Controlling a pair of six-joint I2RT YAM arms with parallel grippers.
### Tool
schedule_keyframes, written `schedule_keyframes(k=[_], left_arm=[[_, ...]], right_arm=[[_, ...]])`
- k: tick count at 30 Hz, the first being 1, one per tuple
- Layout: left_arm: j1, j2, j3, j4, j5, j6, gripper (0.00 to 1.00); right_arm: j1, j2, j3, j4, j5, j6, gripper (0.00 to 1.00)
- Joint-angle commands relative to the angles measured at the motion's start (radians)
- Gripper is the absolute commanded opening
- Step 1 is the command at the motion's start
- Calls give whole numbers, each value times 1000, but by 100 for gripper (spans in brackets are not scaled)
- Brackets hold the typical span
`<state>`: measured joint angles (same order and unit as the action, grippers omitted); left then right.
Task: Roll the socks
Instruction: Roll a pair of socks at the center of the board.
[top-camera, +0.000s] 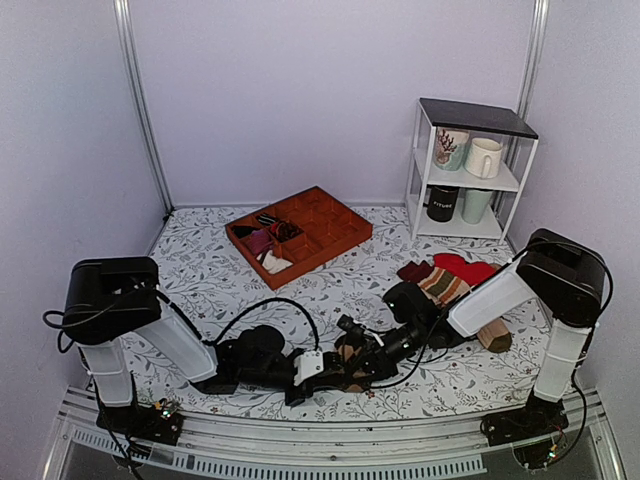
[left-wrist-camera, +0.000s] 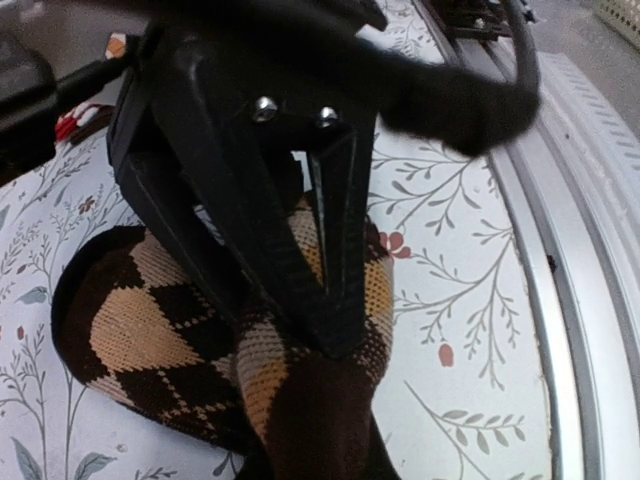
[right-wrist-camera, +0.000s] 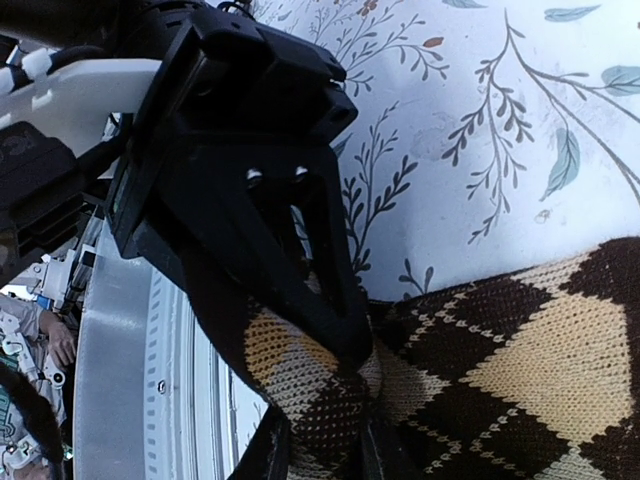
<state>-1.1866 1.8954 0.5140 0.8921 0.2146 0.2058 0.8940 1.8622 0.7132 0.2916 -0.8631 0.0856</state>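
Observation:
The socks (top-camera: 346, 354) are dark brown with tan and black argyle diamonds and lie bunched at the front centre of the table, between the two grippers. In the left wrist view my left gripper (left-wrist-camera: 340, 338) is shut, its tips pinching a fold of the socks (left-wrist-camera: 150, 320) where the fabric curls into a loop on the cloth. In the right wrist view my right gripper (right-wrist-camera: 350, 350) is shut on another fold, with the socks (right-wrist-camera: 530, 370) stretched tight around its fingertips. From above, the left gripper (top-camera: 318, 370) and the right gripper (top-camera: 362, 350) almost meet over the bundle.
An orange-brown compartment tray (top-camera: 335, 213) with small bundles (top-camera: 264, 241) sits at the back. Red and striped socks (top-camera: 450, 277) lie to the right. A white shelf (top-camera: 418, 160) holds mugs. A metal rail (top-camera: 300, 442) runs along the near edge.

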Motion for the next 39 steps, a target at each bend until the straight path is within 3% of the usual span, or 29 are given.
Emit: schedule_keyframes(k=[1, 4, 7, 11, 15, 20, 25, 39], left_arm=[[-17, 3, 30, -67, 48, -39, 0], [-18, -7, 49, -146, 61, -89, 0], [-10, -24, 62, -232, 49, -206, 0], [-9, -15, 97, -430, 57, -341, 0], [3, 1, 109, -569, 76, -431, 0], [54, 24, 99, -629, 173, -494, 0], [90, 52, 104, -675, 198, -493, 0], [106, 110, 138, -680, 218, -461, 0]], right_arm=[[18, 83, -39, -148, 95, -8, 19], [16, 76, -35, -150, 124, -3, 20], [16, 14, -37, -158, 195, -3, 34], [16, -146, -51, -144, 302, -37, 43], [18, -328, -126, -33, 438, -112, 50], [47, -477, -253, 137, 459, -274, 59], [132, -430, -243, 102, 529, -375, 59], [190, -275, -228, 109, 588, -330, 56]])
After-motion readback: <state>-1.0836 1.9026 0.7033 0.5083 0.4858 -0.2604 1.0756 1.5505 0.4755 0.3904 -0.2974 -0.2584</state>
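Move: The rolled part of the socks is already pinched at both ends. Its middle lies about 2 cm to the right of the left gripper and level ahead, and about 2 cm to the left of the right gripper, at fingertip height. The socks' loose tail lies flat on the table, about 6 cm ahead of the roll and some 2 cm lower. The metal table edge runs about 8 cm behind both grippers. Keep the left gripper shut on the roll's left end, nearly in place, and twist it some 35 degrees, top going forward, to roll towards the loose tail. Meanwhile open the right fingers to let go, lift that gripper about 7 cm, swinging forward and right, turn it roughly 40 degrees the opposite way, then bring it back and down with open fingers straddling the roll's right part. ##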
